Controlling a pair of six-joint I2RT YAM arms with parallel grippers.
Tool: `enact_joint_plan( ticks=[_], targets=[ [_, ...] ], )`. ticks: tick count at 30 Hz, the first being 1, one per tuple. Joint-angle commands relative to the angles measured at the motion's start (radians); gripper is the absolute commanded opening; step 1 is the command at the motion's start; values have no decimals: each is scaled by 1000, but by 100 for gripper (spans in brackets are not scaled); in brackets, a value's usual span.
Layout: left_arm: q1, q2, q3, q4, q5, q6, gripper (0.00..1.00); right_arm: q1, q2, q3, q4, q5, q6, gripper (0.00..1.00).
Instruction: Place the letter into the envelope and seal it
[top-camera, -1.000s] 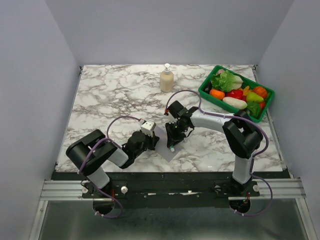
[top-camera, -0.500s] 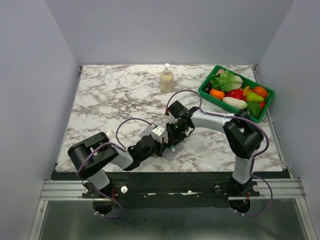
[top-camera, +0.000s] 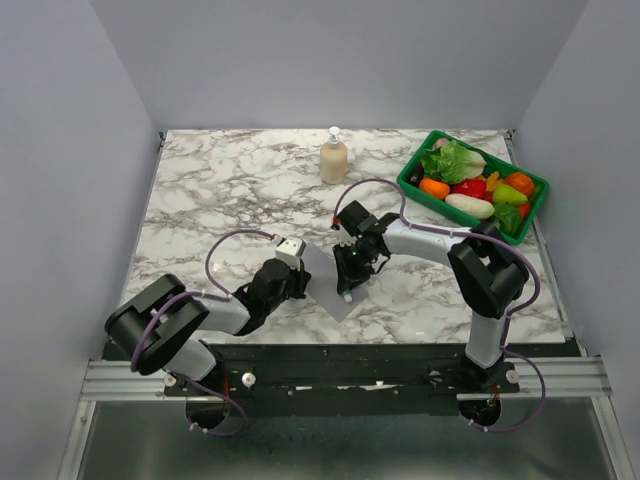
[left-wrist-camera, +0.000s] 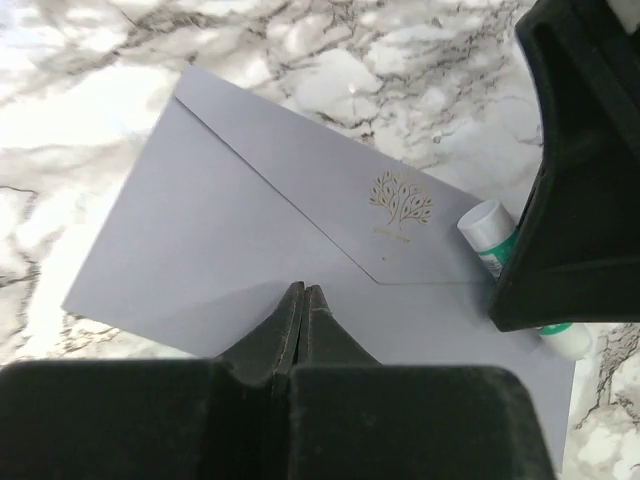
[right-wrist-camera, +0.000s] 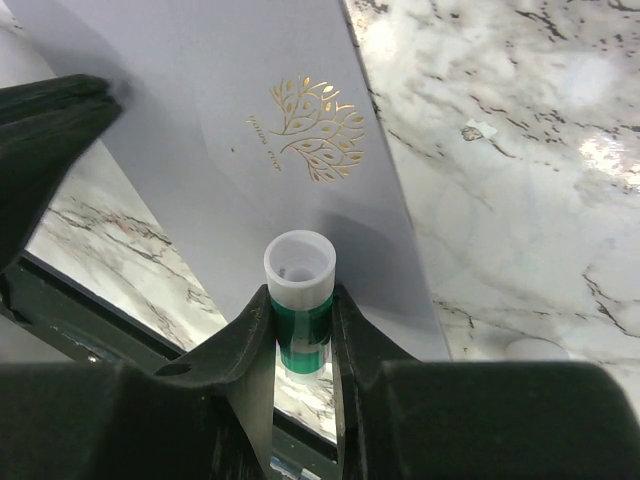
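Observation:
The grey-lavender envelope (top-camera: 327, 287) lies flat on the marble table, its flap folded down with a gold tree emblem (left-wrist-camera: 400, 200) on it. My left gripper (top-camera: 302, 284) is shut, its tips (left-wrist-camera: 303, 291) resting on the envelope (left-wrist-camera: 240, 220) near its lower edge. My right gripper (top-camera: 346, 284) is shut on a green-and-white glue stick (right-wrist-camera: 300, 275), held upright just over the envelope (right-wrist-camera: 200, 110) beside the emblem. The same glue stick (left-wrist-camera: 492, 236) shows in the left wrist view. The letter is hidden from every view.
A beige pump bottle (top-camera: 333, 158) stands at the back centre. A green basket (top-camera: 409, 180) of toy vegetables sits at the back right. The table's near edge (top-camera: 340, 345) runs close below the envelope.
My left gripper, still shut, slid right across the envelope half a second ago and has come back to the left. The right gripper with the glue stick has not moved.

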Motion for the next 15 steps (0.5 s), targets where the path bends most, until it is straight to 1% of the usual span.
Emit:
enact_joint_plan(
  ticks=[1,2,3,7,8,9,11,12,13,14,15],
  targets=[
    [4,-198,44,-241,-89,31,0,-12,11,-25,-50,126,-34,1],
    [2,-240,70,-280,-101,49,0,-12,5,-23,-50,121,-35,1],
    [2,-322,84,-356,-116,57,0,-12,-10,-22,-49,115,-35,1],
    [5,-484,148,-508,-181,94,1,-12,-75,12,-50,87,-43,1],
    [7,-504,170,-533,-193,98,6,-12,-87,18,-47,66,-44,1],
    [5,-533,181,-572,-199,98,26,-12,-102,27,-45,51,-46,1],
    [5,-550,202,-606,-204,91,52,-11,-153,44,-45,5,-44,1],
    [5,-565,208,-642,-214,79,72,-12,-170,47,-42,-3,-41,1],
    [7,-571,213,-656,-216,66,82,-12,-188,49,-42,-9,-38,1],
    [7,-578,222,-668,-214,59,89,-12,-225,49,-41,-17,-37,1],
    [7,-591,225,-689,-213,56,99,-12,-237,47,-42,-19,-37,1]
  ],
)
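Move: The envelope lies flat just under both hands. Its middle is about 4 cm to the right of the shut left fingers, 1 cm ahead and 1 cm lower, and the held glue stick is some 9 cm to their right and 1 cm back. From the right hand, which grips the glue stick over the envelope's near right end, that middle is about 5 cm left, 2 cm ahead and 3 cm below. The loose white cap is roughly 6 cm to the right of that hand, 2 cm ahead. The left fingers come free of the envelope, rising fast by about 16 cm with only a little drift left, the fingertips tipping up some 15 degrees and the shut fingers opening wide near the top. The right hand keeps its grip on the glue stick and, after a slow start, lifts it about 5 cm off the envelope's near right end. ##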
